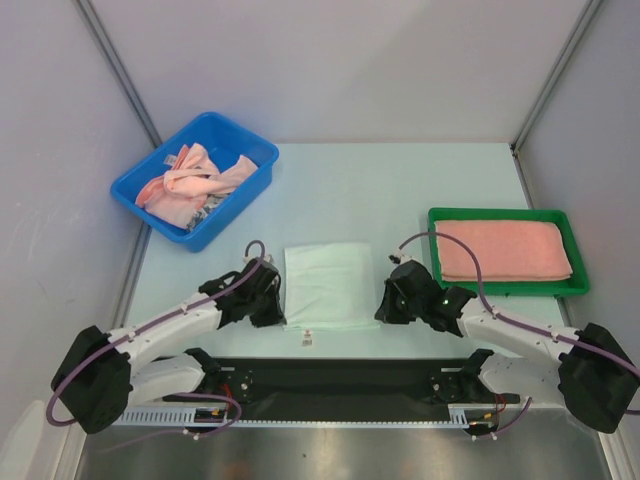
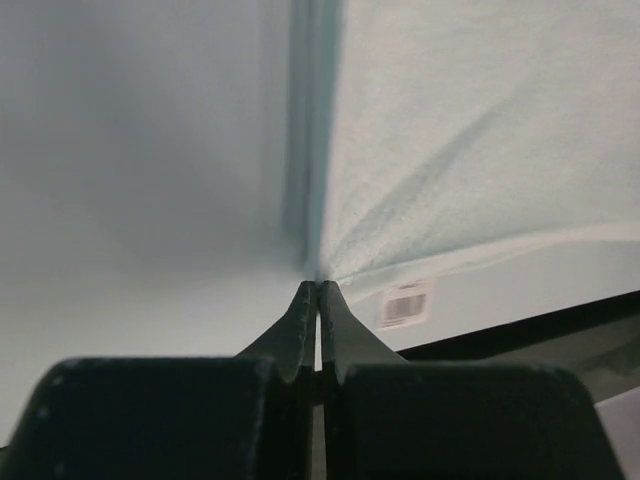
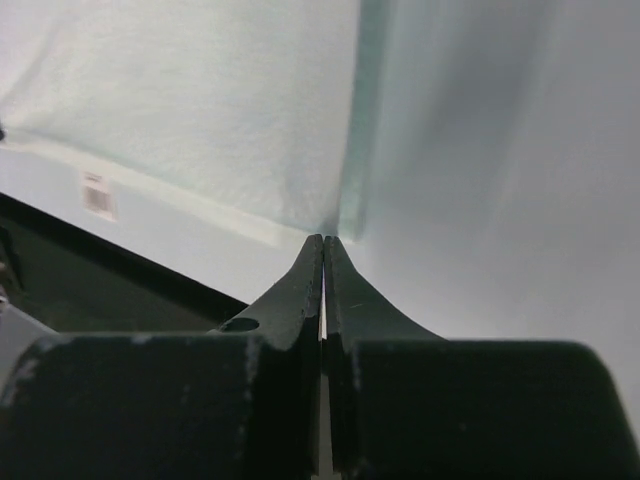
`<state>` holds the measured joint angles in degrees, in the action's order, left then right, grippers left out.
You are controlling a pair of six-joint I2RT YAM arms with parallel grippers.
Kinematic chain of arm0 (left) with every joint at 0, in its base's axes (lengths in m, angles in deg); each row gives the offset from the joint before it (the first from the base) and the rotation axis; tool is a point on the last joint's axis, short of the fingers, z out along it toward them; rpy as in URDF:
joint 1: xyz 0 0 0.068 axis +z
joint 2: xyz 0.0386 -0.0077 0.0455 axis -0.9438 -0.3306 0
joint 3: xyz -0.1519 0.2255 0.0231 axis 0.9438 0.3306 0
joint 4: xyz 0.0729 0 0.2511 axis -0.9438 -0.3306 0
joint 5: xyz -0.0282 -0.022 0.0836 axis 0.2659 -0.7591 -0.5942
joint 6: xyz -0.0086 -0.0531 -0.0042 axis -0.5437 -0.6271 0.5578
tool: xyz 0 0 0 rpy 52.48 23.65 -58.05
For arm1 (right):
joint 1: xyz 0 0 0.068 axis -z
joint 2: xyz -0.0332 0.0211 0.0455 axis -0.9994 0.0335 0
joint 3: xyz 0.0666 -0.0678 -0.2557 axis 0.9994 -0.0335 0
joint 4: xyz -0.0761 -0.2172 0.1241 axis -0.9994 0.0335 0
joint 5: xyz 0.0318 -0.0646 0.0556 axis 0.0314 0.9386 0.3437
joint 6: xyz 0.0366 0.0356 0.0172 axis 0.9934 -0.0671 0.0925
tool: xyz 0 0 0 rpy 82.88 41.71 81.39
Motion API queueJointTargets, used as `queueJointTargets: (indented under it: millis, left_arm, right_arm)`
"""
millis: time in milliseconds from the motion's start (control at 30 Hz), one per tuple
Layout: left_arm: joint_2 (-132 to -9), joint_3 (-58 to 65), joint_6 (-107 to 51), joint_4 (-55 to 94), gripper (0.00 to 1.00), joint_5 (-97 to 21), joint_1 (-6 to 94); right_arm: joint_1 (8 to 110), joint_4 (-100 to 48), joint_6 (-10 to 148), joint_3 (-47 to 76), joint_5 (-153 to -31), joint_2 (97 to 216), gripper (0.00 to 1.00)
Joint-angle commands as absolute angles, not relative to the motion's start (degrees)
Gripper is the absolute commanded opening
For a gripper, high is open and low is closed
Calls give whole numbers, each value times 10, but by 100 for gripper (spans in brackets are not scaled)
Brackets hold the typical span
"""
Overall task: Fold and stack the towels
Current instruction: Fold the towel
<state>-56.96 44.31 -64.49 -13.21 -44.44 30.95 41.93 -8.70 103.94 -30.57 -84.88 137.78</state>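
Observation:
A pale mint towel (image 1: 330, 285) lies folded flat in the middle of the table, with its label (image 2: 405, 303) at the near edge. My left gripper (image 1: 281, 300) is shut on the towel's left edge, and creases fan out from the fingertips (image 2: 318, 285). My right gripper (image 1: 383, 300) is shut on the right edge of the towel (image 3: 220, 110), its tips (image 3: 323, 240) meeting right at the cloth. A folded salmon-pink towel (image 1: 500, 250) rests in the green tray. Several crumpled pink towels (image 1: 190, 180) fill the blue bin.
The blue bin (image 1: 262, 150) stands at the back left. The green tray (image 1: 500, 214) is at the right. A black mat (image 1: 330, 385) runs along the near edge between the arm bases. Grey walls close in the table on three sides.

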Motion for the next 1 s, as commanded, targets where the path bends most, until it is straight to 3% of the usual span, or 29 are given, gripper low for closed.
queueJointTargets:
  millis: [0,500,533,600,633,667,733,833,967]
  left_arm:
    - [-583,487,-671,-115,0,-427,303]
    - [-620,480,-652,-125,0,-449,303]
    - [-618,474,-652,-135,5,-453,303]
    - [-613,460,-650,-155,19,-459,303]
    - [-610,454,-650,-161,33,-459,303]
    - [-610,446,-646,-168,37,-459,303]
    - [-619,409,-631,-200,42,-486,303]
    - [-643,338,-615,-251,45,-510,304]
    - [-659,254,-580,-268,47,-565,325]
  right_arm:
    - [414,-116,1063,-349,-858,1374,0]
    - [414,-139,1075,-384,-846,1380,0]
    - [414,-125,1078,-383,-844,1378,1]
    - [413,-108,1078,-379,-843,1363,11]
    - [412,-88,1079,-377,-826,1355,16]
    - [412,-77,1078,-371,-826,1348,25]
    - [413,-34,1074,-357,-825,1327,33]
    - [418,29,1062,-304,-810,1314,37]
    - [454,-16,1019,-255,-831,1336,33]
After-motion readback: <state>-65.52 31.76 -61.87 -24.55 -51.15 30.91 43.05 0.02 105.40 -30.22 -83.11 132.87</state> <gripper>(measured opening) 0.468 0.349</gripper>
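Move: The left hand, its shut fingers on the white towel's near left corner, has the spot for that corner about 2 cm back, 1 cm left and 3 cm below; the towel's middle is some 8 cm ahead and 10 cm right. The right hand's corner spot lies about 2 cm back, 1 cm right and 3 cm down, the towel's middle 8 cm ahead and 11 cm left, the green box's middle roughly 17 cm ahead and 28 cm right. Both hands, still pinching the towel's near corners, dip quickly about 3 cm down and 2 cm back towards the bases to set them on the table, and stay down there for nearly half a second. Then both open their fingers to a bit under half and let go, the left lifting nearly 5 cm and going forward over the towel, while the right first eases a couple of centimetres to the right and then rises about 4 cm, going slightly forward. ##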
